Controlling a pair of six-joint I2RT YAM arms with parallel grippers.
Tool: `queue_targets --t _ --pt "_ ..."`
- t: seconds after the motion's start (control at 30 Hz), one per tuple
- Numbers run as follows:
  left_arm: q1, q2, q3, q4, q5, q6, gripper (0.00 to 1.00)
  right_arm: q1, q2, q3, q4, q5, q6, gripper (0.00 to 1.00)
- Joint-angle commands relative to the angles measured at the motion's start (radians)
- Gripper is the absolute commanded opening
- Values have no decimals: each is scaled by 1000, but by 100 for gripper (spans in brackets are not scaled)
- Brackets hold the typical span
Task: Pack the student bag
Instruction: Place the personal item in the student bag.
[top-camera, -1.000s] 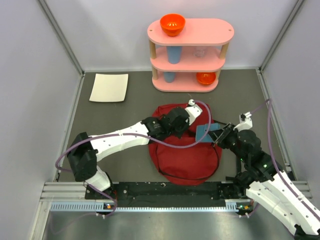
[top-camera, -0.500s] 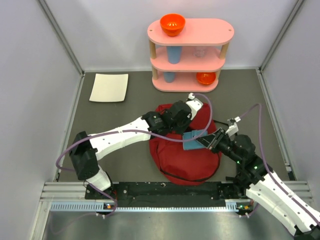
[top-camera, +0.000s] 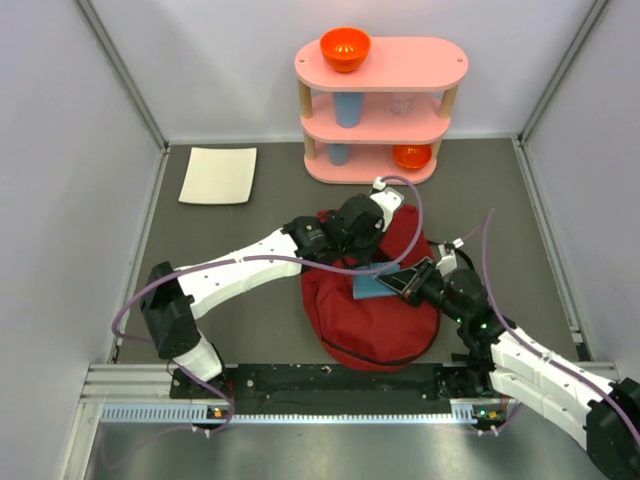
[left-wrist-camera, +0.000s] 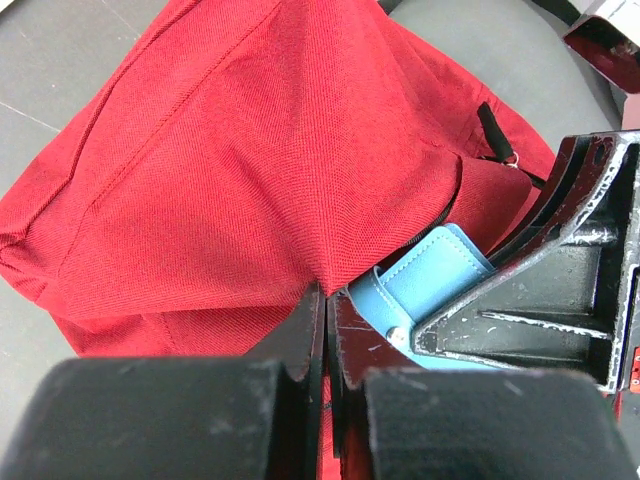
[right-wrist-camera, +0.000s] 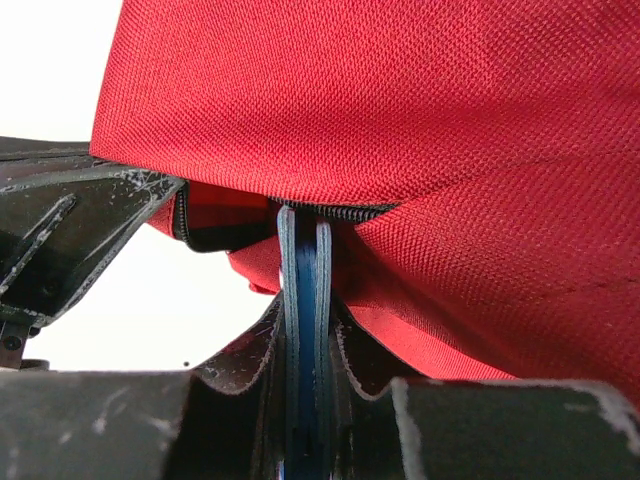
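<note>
The student bag (top-camera: 372, 318), dark red fabric with a black zipper, lies at the middle of the table. My left gripper (top-camera: 382, 262) is shut on a fold of its top fabric (left-wrist-camera: 230, 170) and holds it up in a peak, fingertips (left-wrist-camera: 312, 312) pinched together. My right gripper (top-camera: 406, 283) is shut on a flat blue case (top-camera: 368, 288), edge-on between its fingers (right-wrist-camera: 303, 270). The case's front end sits at the zipper opening under the lifted fabric (right-wrist-camera: 400, 120). In the left wrist view the blue case (left-wrist-camera: 430, 275) shows beside the right gripper (left-wrist-camera: 540, 300).
A pink three-tier shelf (top-camera: 381, 110) stands at the back with orange bowls (top-camera: 345, 47) and blue cups (top-camera: 347, 108). A white sheet (top-camera: 219, 175) lies at the back left. Grey walls close in both sides.
My right gripper has carried the blue case leftward, from over the bag's right part to its opening. My left gripper has shifted slightly back with the fabric raised.
</note>
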Motion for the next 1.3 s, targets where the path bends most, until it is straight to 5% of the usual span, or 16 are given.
queue_targets --t 0.0,0.43,0.53,0.97,1.27 --pt "-5 -27 77 115 69 -52 0 1 2 -38 212 -15 48 0" --pt "-5 -73 25 166 162 -72 0 -25 315 49 459 -117 150 0" --pt "-3 -73 21 174 164 -69 0 -39 382 31 755 -122 199 0" --pt "-2 -119 -42 198 167 -101 0 -214 27 109 143 64 -50 0" --pt "-2 -76 -10 261 251 -167 0 -214 198 111 307 96 -43 0"
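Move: Just in front of the right hand, which already holds the personal item (the blue wallet, its middle about 3 cm to the left), lies the bag's zipped opening, about 5 cm ahead and roughly level. The lip pinched by the left fingers is some 4 cm ahead, 2 cm left and 5 cm up; the bag's body centres about 7 cm back, 2 cm left, 6 cm below. From the left hand, the opening is about 3 cm right and 4 cm below. Feeding the blue wallet under the lifted red lip, the right hand eases forward and left about 3 cm, then swings right some 5 cm while rising and pushing farther forward, turning about 10 degrees clockwise, its grip kept. The left hand keeps pinching the lip, drawing it about 3 cm right with a little lift and pull back, its left side dipping slightly. ##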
